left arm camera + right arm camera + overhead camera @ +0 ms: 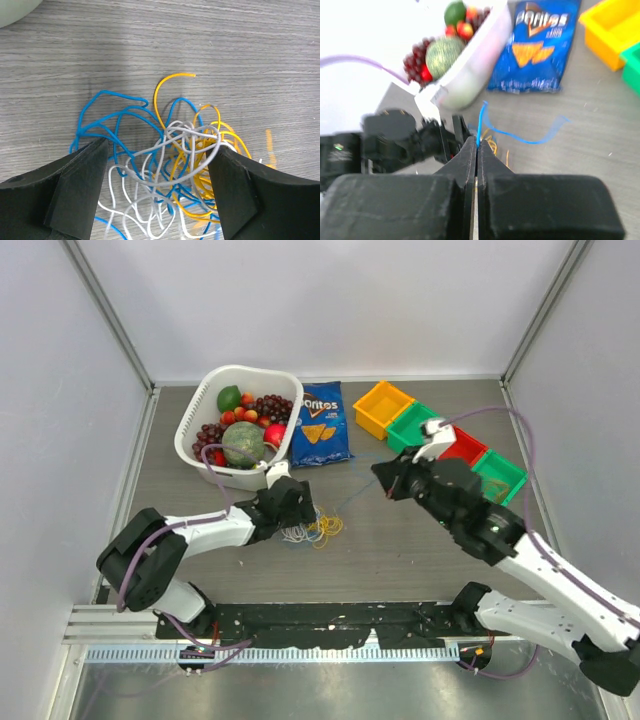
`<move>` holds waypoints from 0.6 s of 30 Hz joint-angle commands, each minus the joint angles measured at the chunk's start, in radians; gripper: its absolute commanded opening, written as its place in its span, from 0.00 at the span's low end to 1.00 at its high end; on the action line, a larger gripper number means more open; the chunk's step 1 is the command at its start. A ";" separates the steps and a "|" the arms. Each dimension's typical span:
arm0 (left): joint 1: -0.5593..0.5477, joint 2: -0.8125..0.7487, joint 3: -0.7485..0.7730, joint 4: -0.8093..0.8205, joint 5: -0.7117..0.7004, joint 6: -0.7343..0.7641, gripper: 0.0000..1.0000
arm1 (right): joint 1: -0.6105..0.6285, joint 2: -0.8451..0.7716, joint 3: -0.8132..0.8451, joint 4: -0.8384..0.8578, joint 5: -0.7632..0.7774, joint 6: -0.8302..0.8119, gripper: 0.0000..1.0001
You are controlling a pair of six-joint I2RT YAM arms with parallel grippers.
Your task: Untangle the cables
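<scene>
The cables (175, 155) lie as a tangle of blue, white, grey and yellow-orange strings on the grey table, seen small in the top view as cables (318, 527). My left gripper (157, 150) is open and low over the tangle, one finger on each side, with fingers (80, 190) at the bundle's edges. In the top view the left gripper (298, 523) sits at the bundle's left side. My right gripper (478, 145) is shut on a blue cable (481, 117), lifted right of the bundle. From the right gripper (381, 473) the strand trails back toward the tangle.
A white basket (188, 430) of fruit stands at the back left, just behind the left gripper. A blue chip bag (320, 425) lies beside it. A row of yellow (383, 405), green (410, 425), red (465, 448) and green (500, 475) bins runs at the back right.
</scene>
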 commanded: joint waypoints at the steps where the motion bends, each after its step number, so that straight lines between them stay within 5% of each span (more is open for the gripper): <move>1: 0.005 -0.001 -0.091 -0.087 -0.037 -0.027 0.83 | -0.001 -0.102 0.189 -0.195 0.182 -0.093 0.01; 18: 0.007 -0.057 -0.132 -0.110 -0.083 -0.028 0.84 | -0.001 -0.182 0.722 -0.384 0.322 -0.265 0.01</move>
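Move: High above the table, the shut right fingers already hold the blue cable; the tangle it comes out of lies about 25 cm below, some 10 cm to the left and 2 cm ahead. The chips bag is roughly 27 cm ahead and 9 cm left of that hand; the green box with the orange cable is about 12 cm ahead and 30 cm right. From the left hand the tangle's middle is about 3 cm right, 1 cm back and 2 cm lower. Hauling the blue cable up and away from the tangle, the right hand keeps its grip and climbs about 24 cm while swinging some 15 cm right and, mostly later, 7 cm back, its fingers tipping upward some 25 degrees and turning clockwise. The left hand stays low at the tangle with open fingers among the strands, easing only about a centimetre to the left. ##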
